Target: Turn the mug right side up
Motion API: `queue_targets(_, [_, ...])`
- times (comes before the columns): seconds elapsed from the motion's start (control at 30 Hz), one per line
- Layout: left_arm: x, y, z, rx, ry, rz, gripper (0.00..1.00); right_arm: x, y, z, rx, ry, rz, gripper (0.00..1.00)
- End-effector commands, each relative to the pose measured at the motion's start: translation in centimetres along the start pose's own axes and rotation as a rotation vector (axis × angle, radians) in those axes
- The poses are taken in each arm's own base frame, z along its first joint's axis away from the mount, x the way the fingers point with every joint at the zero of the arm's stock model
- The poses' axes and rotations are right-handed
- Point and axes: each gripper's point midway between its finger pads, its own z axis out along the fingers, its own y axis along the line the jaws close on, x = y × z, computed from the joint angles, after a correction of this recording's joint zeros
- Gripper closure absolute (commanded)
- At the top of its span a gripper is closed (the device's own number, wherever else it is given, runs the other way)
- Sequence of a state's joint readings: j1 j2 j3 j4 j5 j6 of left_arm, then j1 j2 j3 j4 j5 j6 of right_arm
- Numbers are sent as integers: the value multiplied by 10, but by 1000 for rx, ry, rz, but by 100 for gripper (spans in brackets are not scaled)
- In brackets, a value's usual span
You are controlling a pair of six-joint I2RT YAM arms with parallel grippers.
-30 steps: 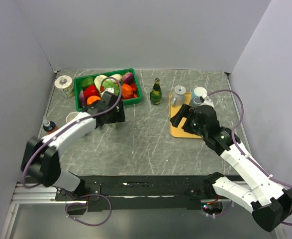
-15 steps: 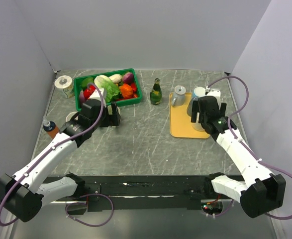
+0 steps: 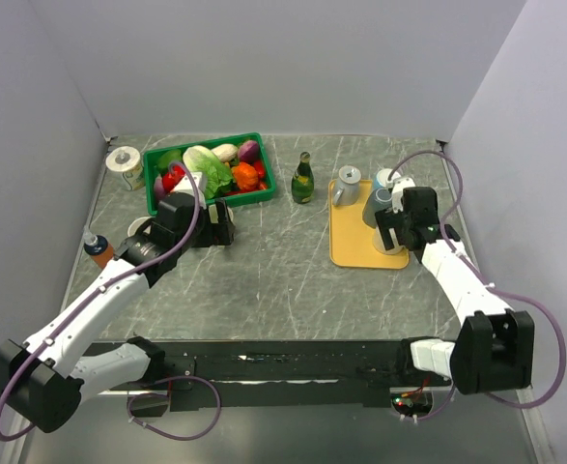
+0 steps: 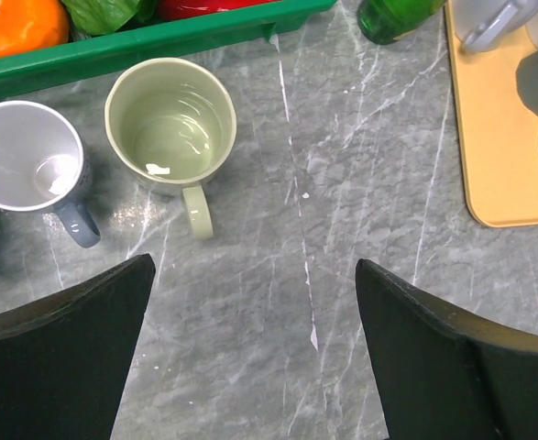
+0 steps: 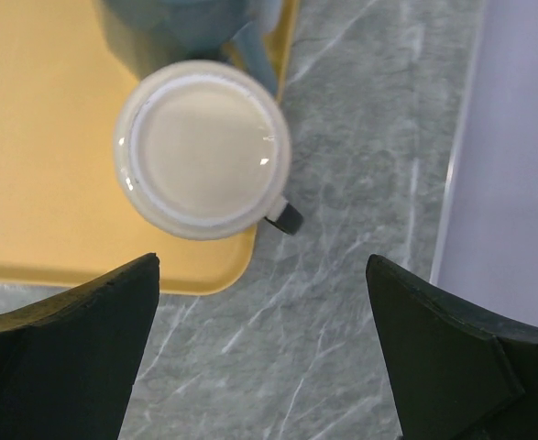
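Note:
In the right wrist view a white mug (image 5: 202,147) with a dark handle stands bottom up on the near right corner of the yellow tray (image 5: 39,183). A blue mug (image 5: 172,27) stands just behind it. My right gripper (image 5: 262,261) hangs open above the white mug, a little to its near side, with nothing between its fingers. My left gripper (image 4: 255,266) is open over bare table. Ahead of it stand a pale green mug (image 4: 170,124) and a white mug (image 4: 26,156), both with their mouths up. From above, the right gripper (image 3: 396,224) covers most of the white mug.
A green bin (image 3: 257,137) of vegetables sits at the back left, with a green bottle (image 3: 303,179) to its right. A grey mug (image 3: 347,179) stands on the tray's far left corner. A tin (image 3: 124,161) and a small orange bottle (image 3: 97,249) stand along the left wall.
The right arm has swung right and back, and its gripper now hangs over the tray's near right corner. The left arm drew back from the bin and has held still for the last half second.

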State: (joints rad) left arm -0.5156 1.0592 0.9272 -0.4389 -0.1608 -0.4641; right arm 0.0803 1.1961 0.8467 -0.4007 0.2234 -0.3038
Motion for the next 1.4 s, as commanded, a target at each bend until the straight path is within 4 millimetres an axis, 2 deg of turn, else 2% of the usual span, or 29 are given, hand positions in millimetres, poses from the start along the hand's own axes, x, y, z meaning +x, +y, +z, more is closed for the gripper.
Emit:
queue_targets(0.0, [-8,-6,-9,36,-27,6,4,4,22,15,-159,1,-111,1])
queue_targets(0.13, [-7,-5,-9,36,-20,10,4,16,14,35,-149,73,-89,1])
queue_targets(0.17, [-7,-5,-9,35,-21,13,4,18,6,38,-140,77,-66,1])
queue_targets(0.23, [-8,-5,-10,36,-28,17,4,15,5,42,-162,57,-54,2])
queue_targets(0.33, [-8,-4,-9,35,-29,18,4,9,11,44,-222,11,-36,2])
queue_targets(0.53, [-6,-4,-7,31,-17,15,4,13,26,46,-309,-1,-31,3])
queue_targets(0.7, [-5,-5,-6,36,-15,14,4,7,47,36,-435,-31,-4,3])
queue_targets(0.93, [-2,-8,-5,49,-1,9,4,5,44,23,-423,-51,12,5])
queue_targets(1.0, [-3,-8,-5,51,-5,9,4,2,43,21,-420,-50,25,12])
queue_targets(1.17, [-3,-9,-6,55,-6,8,4,14,41,25,-394,18,26,27])
queue_targets(1.33, [-2,-8,-7,55,-6,11,4,25,43,33,-371,63,36,33])
queue_targets(1.37, [-3,-8,-7,56,-8,10,4,27,40,35,-351,69,33,36])
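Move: The upside-down cream mug sits about 6 cm ahead of the right hand, 4 cm to its left and 7 cm lower, with its handle on the near right side, roughly 2 cm ahead of the hand and straight below. A blue-grey mug stands some 15 cm ahead and 6 cm left of this hand. From the left hand, the cream mug is about 53 cm to the right and 8 cm farther out. The right hand comes to rest against the cream mug's near right side, its right finger at the handle. It drops about 6 cm with the fingers tipping steeper, slips slightly right, then sweeps some 4 cm left, rolling left side up and turning roughly 10 degrees counter-clockwise; at the end the wide-open fingers close by about a third. ##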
